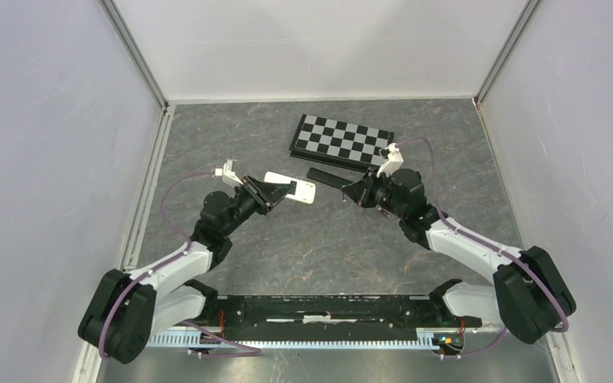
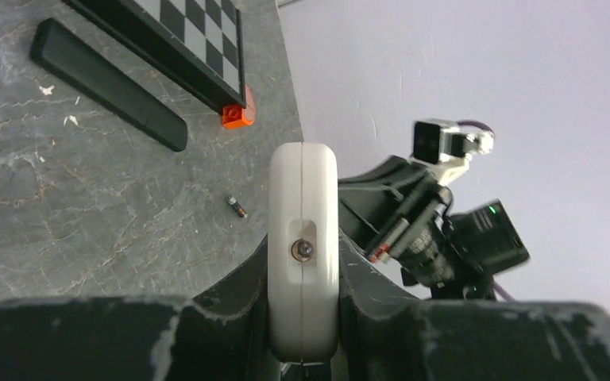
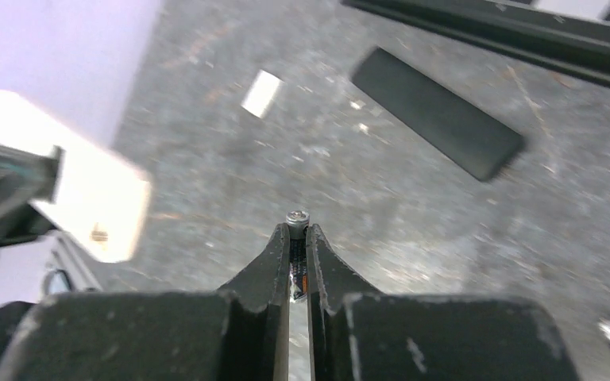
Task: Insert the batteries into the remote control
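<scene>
My left gripper is shut on the white remote control, gripping it edge-on above the table; in the top view the remote sticks out of that gripper toward the right. My right gripper is shut on one battery, whose silvery end pokes out past the fingertips. In the top view the right gripper hovers a short way right of the remote. Another battery lies loose on the table, right of the held remote.
A long black remote lies just behind the grippers, with a folded chessboard beyond it. An orange block sits at the board's corner. A small white flat piece lies on the table. White walls enclose the table.
</scene>
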Controlling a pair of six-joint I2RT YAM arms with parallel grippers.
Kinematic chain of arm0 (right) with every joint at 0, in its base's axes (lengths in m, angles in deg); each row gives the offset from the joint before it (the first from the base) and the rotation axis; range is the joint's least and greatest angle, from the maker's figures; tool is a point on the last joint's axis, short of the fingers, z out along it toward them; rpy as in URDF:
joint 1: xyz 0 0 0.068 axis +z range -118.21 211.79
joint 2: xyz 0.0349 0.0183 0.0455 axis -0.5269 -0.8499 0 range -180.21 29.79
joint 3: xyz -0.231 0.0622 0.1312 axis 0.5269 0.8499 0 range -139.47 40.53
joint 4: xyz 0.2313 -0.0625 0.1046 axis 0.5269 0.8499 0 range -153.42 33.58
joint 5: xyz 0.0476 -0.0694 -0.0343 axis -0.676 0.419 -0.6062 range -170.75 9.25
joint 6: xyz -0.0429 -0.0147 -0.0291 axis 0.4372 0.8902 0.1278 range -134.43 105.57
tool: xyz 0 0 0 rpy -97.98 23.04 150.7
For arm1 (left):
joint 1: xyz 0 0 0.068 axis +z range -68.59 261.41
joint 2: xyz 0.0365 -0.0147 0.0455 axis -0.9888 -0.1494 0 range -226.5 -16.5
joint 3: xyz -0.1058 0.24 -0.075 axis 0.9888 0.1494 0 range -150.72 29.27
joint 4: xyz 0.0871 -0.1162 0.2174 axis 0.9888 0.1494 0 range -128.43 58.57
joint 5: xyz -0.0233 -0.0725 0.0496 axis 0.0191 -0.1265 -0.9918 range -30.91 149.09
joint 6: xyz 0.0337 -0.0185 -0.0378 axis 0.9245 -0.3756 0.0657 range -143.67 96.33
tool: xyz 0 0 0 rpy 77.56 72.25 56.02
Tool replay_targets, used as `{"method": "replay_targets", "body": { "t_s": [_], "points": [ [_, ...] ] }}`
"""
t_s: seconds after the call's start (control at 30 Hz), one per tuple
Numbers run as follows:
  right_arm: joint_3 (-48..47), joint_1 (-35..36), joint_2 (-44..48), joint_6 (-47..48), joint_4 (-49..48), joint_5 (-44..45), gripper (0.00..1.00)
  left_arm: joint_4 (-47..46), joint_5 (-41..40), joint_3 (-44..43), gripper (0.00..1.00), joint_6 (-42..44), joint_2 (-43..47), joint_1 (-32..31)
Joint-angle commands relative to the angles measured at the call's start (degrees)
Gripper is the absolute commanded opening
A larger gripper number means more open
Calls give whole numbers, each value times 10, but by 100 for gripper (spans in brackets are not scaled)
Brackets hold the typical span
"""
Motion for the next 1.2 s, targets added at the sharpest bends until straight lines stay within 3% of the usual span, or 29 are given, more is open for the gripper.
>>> {"method": "replay_targets", "body": {
  "t_s": [0.0,0.3,0.83,1.17],
  "points": [
    [-23,42,24,-72,-71,37,10,-118,-49,14,2,-80,-41,-12],
    [-115,137,15,-31,-20,174,9,-270,-87,34,2,-130,-120,-46],
    [-175,225,-19,46,21,369,9,-346,-147,33,2,-205,-154,-92],
    [-179,231,-39,29,18,371,9,-411,-183,27,2,-233,-198,-126]
  ]
}}
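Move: The right gripper already pinches a battery; the remote control's open battery bay, at the right end of the remote held in the left gripper, lies about 10 cm to its left, level fore-and-aft and some 5 cm higher. On the table, the black remote lies about 12 cm ahead, 3 cm left and 12 cm below; a spare battery 11 cm right, 1 cm ahead and 13 cm below. From the left gripper, the held battery lies about 16 cm right, 2 cm ahead and 6 cm lower. Lift the right gripper about 10 cm while carrying its battery some 7 cm left to the bay end of the remote, letting the fingers tip up about 15 degrees, then ease down 1 cm. Meanwhile bring the left gripper about 3 cm right, dipping and coming back up, and roll it some 20 degrees so its left side sinks, keeping both grips shut on their things. ##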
